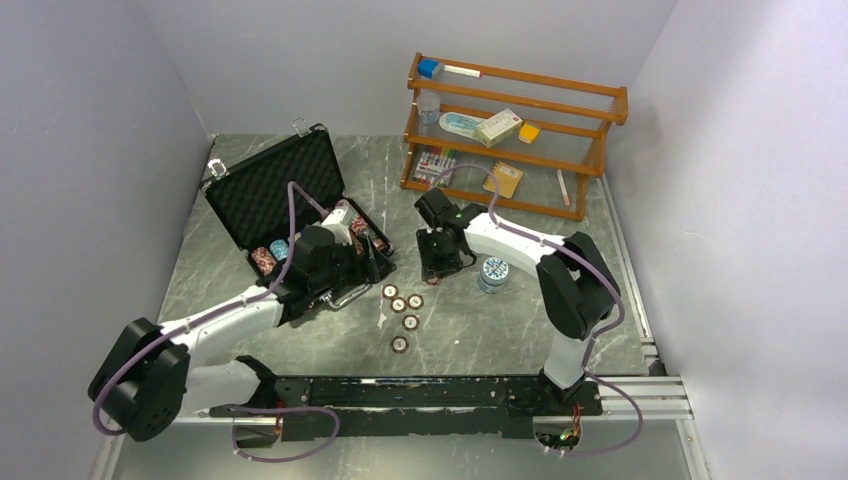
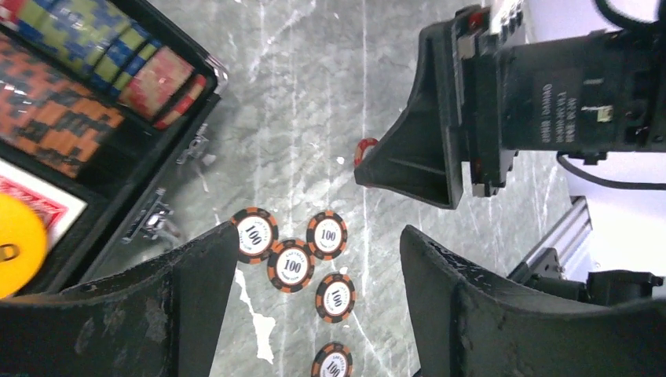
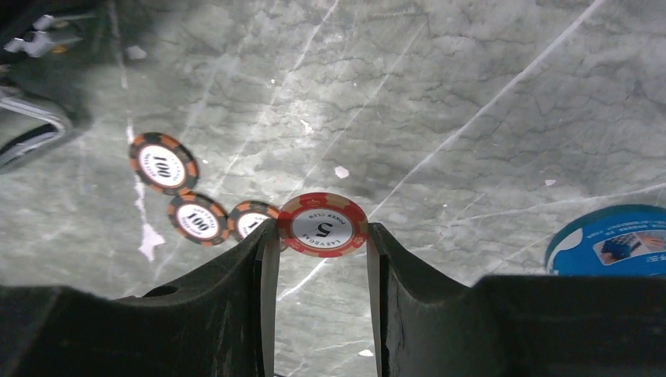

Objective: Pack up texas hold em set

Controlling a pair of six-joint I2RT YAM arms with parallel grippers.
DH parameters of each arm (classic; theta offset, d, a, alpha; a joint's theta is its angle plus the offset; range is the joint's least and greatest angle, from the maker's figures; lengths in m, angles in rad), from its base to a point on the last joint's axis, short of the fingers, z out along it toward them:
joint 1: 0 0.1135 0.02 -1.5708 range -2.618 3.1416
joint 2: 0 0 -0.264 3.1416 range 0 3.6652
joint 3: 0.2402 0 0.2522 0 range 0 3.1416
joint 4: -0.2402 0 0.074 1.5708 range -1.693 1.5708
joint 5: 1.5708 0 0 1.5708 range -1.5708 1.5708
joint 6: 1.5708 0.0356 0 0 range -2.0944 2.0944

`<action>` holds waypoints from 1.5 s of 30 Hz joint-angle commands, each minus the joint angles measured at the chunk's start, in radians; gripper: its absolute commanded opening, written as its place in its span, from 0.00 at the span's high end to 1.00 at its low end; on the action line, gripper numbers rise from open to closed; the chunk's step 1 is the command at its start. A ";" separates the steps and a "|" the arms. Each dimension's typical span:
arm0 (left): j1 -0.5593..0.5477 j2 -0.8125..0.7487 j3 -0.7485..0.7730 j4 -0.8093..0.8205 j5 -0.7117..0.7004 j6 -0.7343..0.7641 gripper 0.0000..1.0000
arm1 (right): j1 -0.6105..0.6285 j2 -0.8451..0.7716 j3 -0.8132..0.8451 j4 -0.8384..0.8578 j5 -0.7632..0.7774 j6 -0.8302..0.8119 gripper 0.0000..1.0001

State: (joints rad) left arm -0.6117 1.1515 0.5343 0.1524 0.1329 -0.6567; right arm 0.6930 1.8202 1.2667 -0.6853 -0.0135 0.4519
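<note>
The black case [image 1: 262, 196] lies open at the back left, with rows of chips [image 2: 94, 55], a red-backed card deck [image 2: 38, 206] and an orange disc [image 2: 14, 243] inside. Several orange-black "100" chips [image 2: 292, 265] lie loose on the table in front of it. My left gripper [image 2: 318, 271] hovers open above them, by the case's front right corner, holding nothing. Just right of it, my right gripper [image 3: 320, 236] is shut on a red "5" chip [image 3: 322, 224], held flat at the fingertips above the table. That gripper also shows in the left wrist view [image 2: 408, 169].
A round blue-and-white tub [image 1: 492, 273] stands right of my right gripper. A wooden shelf [image 1: 510, 135] with boxes and a notebook stands at the back right. White walls close in on both sides, and a rail [image 1: 420, 392] runs along the near edge.
</note>
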 commanded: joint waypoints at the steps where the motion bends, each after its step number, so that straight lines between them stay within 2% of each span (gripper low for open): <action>1: -0.036 0.054 -0.048 0.248 0.067 -0.061 0.23 | -0.023 -0.079 -0.052 0.118 -0.079 0.115 0.58; 4: -0.080 0.109 -0.088 0.341 0.015 -0.101 0.24 | -0.033 -0.129 -0.092 0.179 -0.098 0.215 0.58; 10: -0.136 0.229 -0.154 0.622 0.039 -0.162 0.25 | -0.040 -0.211 -0.191 0.314 -0.149 0.395 0.57; 17: -0.182 0.339 -0.168 0.827 -0.022 -0.203 0.31 | -0.044 -0.255 -0.256 0.404 -0.198 0.510 0.57; 24: -0.191 0.385 -0.170 0.860 -0.123 -0.259 0.46 | -0.058 -0.266 -0.294 0.453 -0.249 0.562 0.57; 36: -0.200 0.406 -0.159 0.892 -0.189 -0.266 0.73 | -0.072 -0.259 -0.312 0.486 -0.306 0.588 0.57; 41: -0.200 0.409 -0.148 0.890 -0.203 -0.249 0.91 | -0.074 -0.254 -0.322 0.493 -0.311 0.589 0.57; 45: -0.200 0.383 -0.143 0.853 -0.204 -0.228 0.93 | -0.088 -0.252 -0.322 0.499 -0.313 0.568 0.54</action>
State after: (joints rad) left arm -0.8062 1.5558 0.3676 0.9798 -0.0338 -0.9199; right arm 0.6254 1.5772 0.9569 -0.2081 -0.3107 1.0317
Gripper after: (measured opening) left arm 0.083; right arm 0.446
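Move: The red 5 chip is already pinched in the right gripper's fingertips, about 4 cm above the table; from the left hand it lies level, some 12 cm to the right and 9 cm lower. That open left gripper is 12 cm to the right hand's left and 8 cm higher. From the right hand, three 100 chips lie 4 cm back and 7 cm left, the blue stack 13 cm right and 1 cm ahead. The case's middle is about 14 cm left and 7 cm ahead of the left hand. The red chip is carried about 5 cm left and 5 cm up in the right gripper, whose fingers keep their hold while swinging some 40 degrees to aim towards the left hand. That hand comes 7 cm right and 3 cm down to meet it, dipping back and then forward again, rolling its left side down; once there, its fingers close nearly shut, pinching the chip across its faces. ##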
